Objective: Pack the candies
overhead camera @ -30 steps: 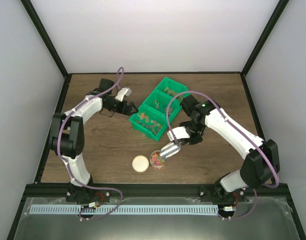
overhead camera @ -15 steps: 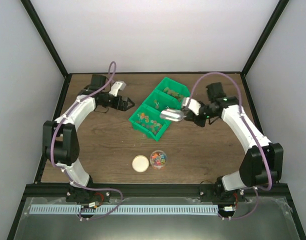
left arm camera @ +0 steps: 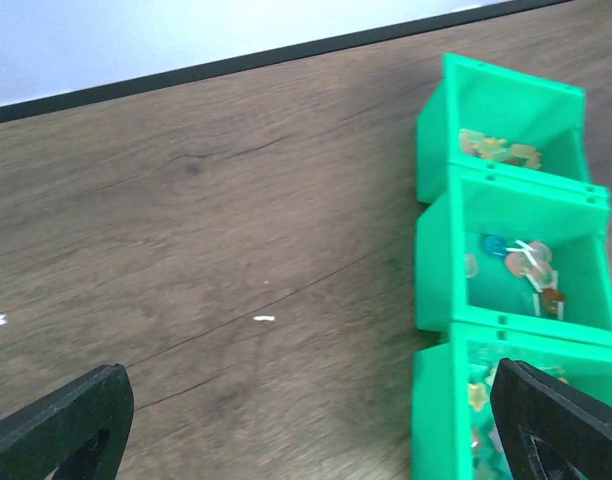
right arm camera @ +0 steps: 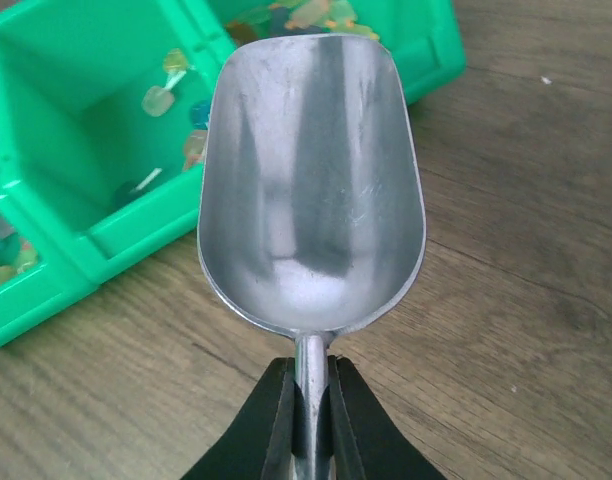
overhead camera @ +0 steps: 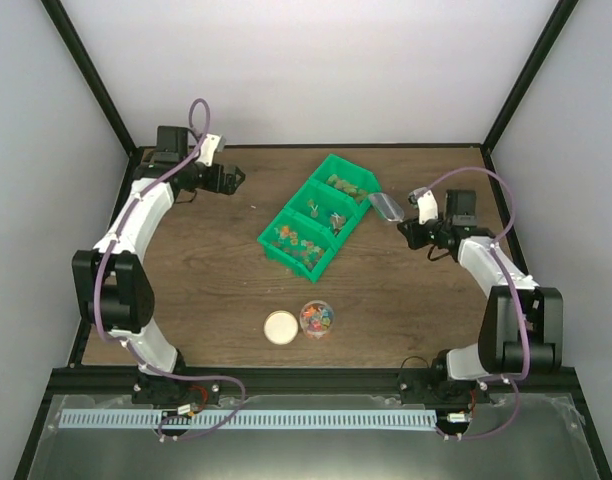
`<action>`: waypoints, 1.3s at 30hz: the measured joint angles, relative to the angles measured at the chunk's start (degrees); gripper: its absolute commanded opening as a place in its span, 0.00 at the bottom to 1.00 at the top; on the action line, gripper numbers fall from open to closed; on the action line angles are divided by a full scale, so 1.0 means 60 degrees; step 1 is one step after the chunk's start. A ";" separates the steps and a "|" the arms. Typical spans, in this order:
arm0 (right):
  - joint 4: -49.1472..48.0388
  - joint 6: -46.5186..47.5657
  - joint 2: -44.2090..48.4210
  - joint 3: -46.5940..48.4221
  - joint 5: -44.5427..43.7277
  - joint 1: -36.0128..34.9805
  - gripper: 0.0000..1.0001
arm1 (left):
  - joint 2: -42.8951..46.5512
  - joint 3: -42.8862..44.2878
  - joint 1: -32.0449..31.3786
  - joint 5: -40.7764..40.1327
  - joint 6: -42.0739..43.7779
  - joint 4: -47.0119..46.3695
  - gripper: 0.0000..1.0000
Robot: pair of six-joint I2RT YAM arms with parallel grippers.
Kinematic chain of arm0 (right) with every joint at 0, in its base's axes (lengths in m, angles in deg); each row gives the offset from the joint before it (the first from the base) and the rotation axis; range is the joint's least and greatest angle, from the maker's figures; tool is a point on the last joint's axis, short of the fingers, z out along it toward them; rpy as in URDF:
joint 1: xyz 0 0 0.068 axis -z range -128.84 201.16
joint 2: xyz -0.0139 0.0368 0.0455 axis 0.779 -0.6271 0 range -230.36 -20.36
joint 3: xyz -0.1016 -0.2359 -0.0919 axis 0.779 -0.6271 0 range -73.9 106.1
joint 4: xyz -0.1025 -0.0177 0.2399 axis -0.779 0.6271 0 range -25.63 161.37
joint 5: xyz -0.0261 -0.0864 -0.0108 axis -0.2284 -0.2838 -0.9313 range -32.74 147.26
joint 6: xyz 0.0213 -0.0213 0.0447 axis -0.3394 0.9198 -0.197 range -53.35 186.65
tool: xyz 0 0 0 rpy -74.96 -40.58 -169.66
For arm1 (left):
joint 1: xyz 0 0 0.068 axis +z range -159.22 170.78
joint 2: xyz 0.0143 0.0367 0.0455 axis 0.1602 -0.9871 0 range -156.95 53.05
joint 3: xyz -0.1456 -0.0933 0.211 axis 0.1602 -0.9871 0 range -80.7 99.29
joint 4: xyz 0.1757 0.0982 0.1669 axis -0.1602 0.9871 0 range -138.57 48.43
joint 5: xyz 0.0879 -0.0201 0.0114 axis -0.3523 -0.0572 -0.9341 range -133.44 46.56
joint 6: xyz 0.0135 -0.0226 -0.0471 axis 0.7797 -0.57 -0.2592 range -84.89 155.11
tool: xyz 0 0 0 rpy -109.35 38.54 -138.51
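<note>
Small mixed-colour candies [overhead camera: 298, 241] lie in the compartments of a green three-part bin [overhead camera: 269, 246], and more candies fill a clear round jar [overhead camera: 316, 318] near the front. My right gripper [overhead camera: 408, 218] is shut on the handle of an empty metal scoop [overhead camera: 386, 207], held just right of the bin's far end. In the right wrist view the scoop bowl [right arm camera: 311, 180] hangs over the wood beside the bin wall [right arm camera: 46, 270], with the gripper [right arm camera: 311, 400] clamped on its stem. My left gripper [overhead camera: 231, 178] stands open and empty at the far left, well away from the bin [left arm camera: 436, 270].
A tan round lid [overhead camera: 281, 327] lies flat just left of the jar. Black frame posts and pale walls border the wooden table on three sides. The left wrist view shows candies [left arm camera: 526, 262] in the bin's middle compartment.
The right arm carried the scoop from the jar up and right, past the bin. The left arm drew back toward the far left corner, and its jaws widened.
</note>
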 measured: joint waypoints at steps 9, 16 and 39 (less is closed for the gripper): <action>-0.1377 -0.1468 -0.1727 -0.0412 -0.1504 0.0011 0.08 | -0.0430 0.0401 0.0051 -0.1155 0.0386 0.0674 1.00; -0.1756 -0.1341 -0.2401 -0.0346 -0.1891 0.0025 0.28 | -0.0426 0.0273 0.0051 -0.1322 0.0794 0.1031 1.00; 0.0284 -0.0433 -0.1282 0.1402 -0.1140 0.0018 1.00 | 0.0029 -0.1792 -0.0135 0.0200 0.3053 0.2014 1.00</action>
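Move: My right hand holds the scoop by its handle; the bare table where it goes lies about 11 cm below, 2 cm ahead and 3 cm to the right. The green tray's middle is 17 cm left and 8 cm ahead of that hand, and the filled candy jar 18 cm left and 19 cm back. From my open left hand, the jar's lid lies roughly 26 cm back, 11 cm right and 20 cm below. I lower the scoop about 10 cm with my right hand, easing a little forward and right and turning slightly clockwise onto the bare table beside the tray; there I open my fingers wide, let the handle go and climb some 10 cm straight off it. Meanwhile my empty left hand, after a small sway left, sinks and draws back about 10 cm towards the lid, fingers open and tipping further down. ##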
